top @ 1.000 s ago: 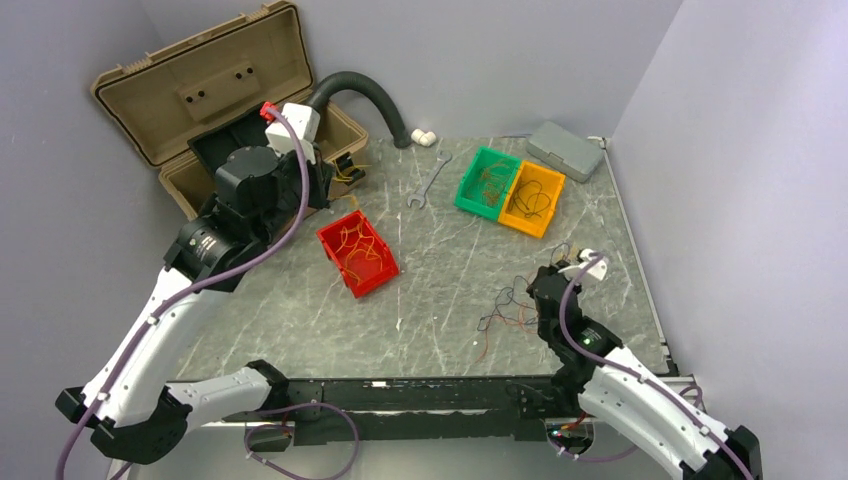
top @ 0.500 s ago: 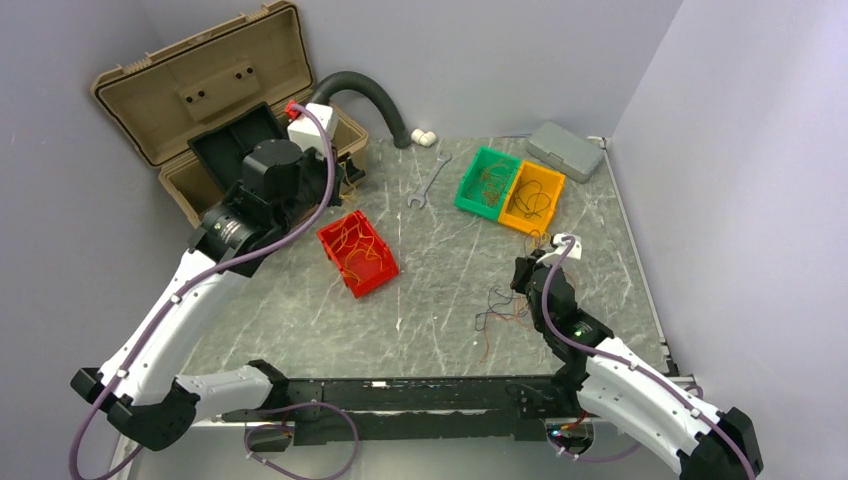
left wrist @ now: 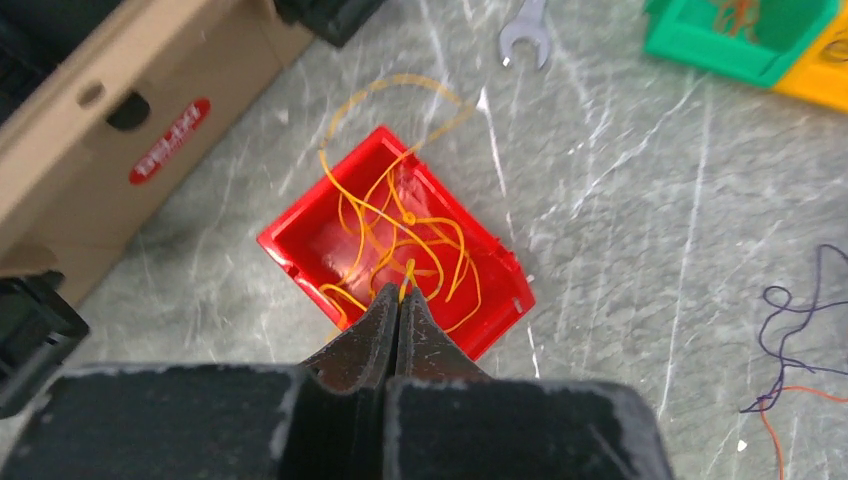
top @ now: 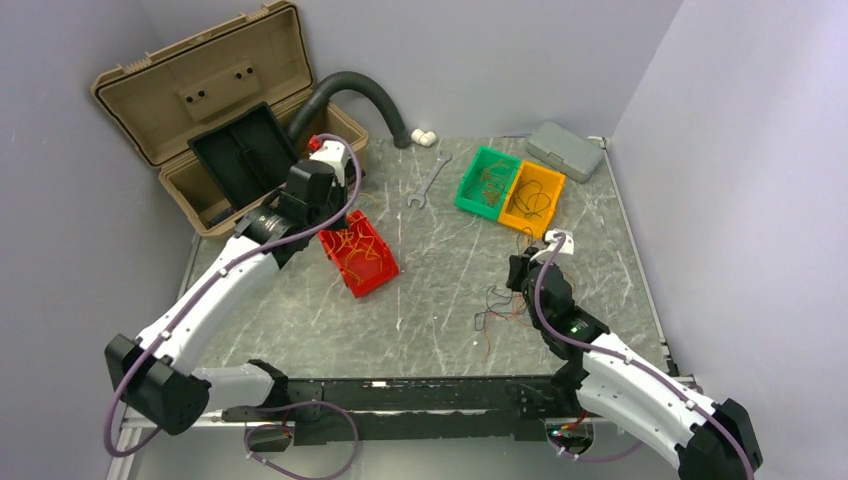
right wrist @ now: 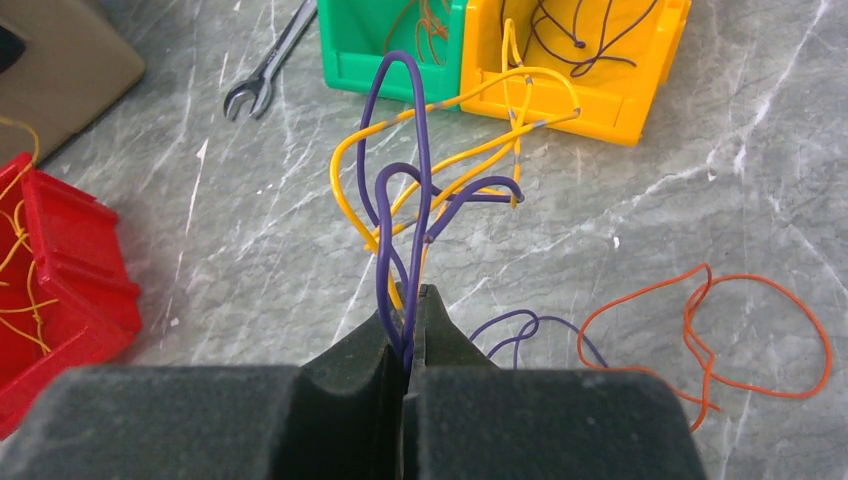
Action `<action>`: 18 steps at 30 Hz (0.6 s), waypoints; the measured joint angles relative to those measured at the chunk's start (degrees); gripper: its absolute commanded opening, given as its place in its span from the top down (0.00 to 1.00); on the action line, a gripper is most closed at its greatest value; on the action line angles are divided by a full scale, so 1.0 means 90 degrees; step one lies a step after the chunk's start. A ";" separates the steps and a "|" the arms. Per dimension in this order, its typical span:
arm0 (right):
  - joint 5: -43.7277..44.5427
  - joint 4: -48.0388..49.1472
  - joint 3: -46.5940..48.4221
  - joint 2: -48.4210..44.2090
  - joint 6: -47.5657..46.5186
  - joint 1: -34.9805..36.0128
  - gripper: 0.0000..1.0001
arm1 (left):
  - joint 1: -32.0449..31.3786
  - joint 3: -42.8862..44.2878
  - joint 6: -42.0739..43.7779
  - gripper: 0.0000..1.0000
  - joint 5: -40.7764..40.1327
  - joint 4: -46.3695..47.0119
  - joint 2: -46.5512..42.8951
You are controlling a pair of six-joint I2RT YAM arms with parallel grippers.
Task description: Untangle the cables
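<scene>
Thin cables lie in several places. My left gripper (left wrist: pixel 400 293) hangs over the red bin (left wrist: pixel 310 235), shut on a yellow cable (left wrist: pixel 408 268) at its tip. More yellow-orange strands (left wrist: pixel 400 195) lie coiled in that bin. My right gripper (right wrist: pixel 408 300) is shut on a purple cable (right wrist: pixel 421 130) and a yellow cable (right wrist: pixel 345 190), both lifted off the table. An orange cable (right wrist: pixel 826 350) and another purple one (right wrist: pixel 520 325) lie loose on the marble beside it. In the top view this loose tangle (top: pixel 500 305) sits just left of the right gripper (top: pixel 515 275).
A green bin (top: pixel 487 182) and a yellow bin (top: pixel 533 198), each holding wires, stand at the back right. A wrench (top: pixel 428 180) lies left of them. An open tan toolbox (top: pixel 200 100), a dark hose (top: pixel 360 90) and a grey box (top: pixel 565 150) line the back.
My left arm has lowered its gripper towards the red bin. My right gripper has shifted left and slightly away with its cables.
</scene>
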 measured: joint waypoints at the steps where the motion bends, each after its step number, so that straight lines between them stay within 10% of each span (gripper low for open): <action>1: -0.0007 0.0015 0.0005 0.0036 -0.0017 0.0000 1.00 | 0.0051 -0.0073 -0.0073 1.00 0.0002 -0.0002 0.0085; 18: -0.0158 0.0274 0.0061 0.0299 -0.0187 0.0000 1.00 | 0.0738 -0.0493 -0.1173 1.00 0.0823 0.0073 0.1069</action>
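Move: The red bin I am lowering the yellow cable into has its middle about 7 cm ahead of my left hand, 1 cm to its right and some 22 cm below. From this hand, the tan toolbox stands roughly 22 cm ahead and 18 cm left, 17 cm below, and the wrench lies about 25 cm ahead and 17 cm right on the table. From my right hand, the bin is some 10 cm ahead, 31 cm left and 12 cm lower. Keeping the yellow cable pinched in shut fingertips, I sink my left hand about 9 cm towards the red bin, quickly at first and then levelling off above it. Meanwhile my wrist tips the fingers some 15 degrees further down and turns slightly counter-clockwise. My right hand stays almost in place, still holding the purple and yellow cables. ##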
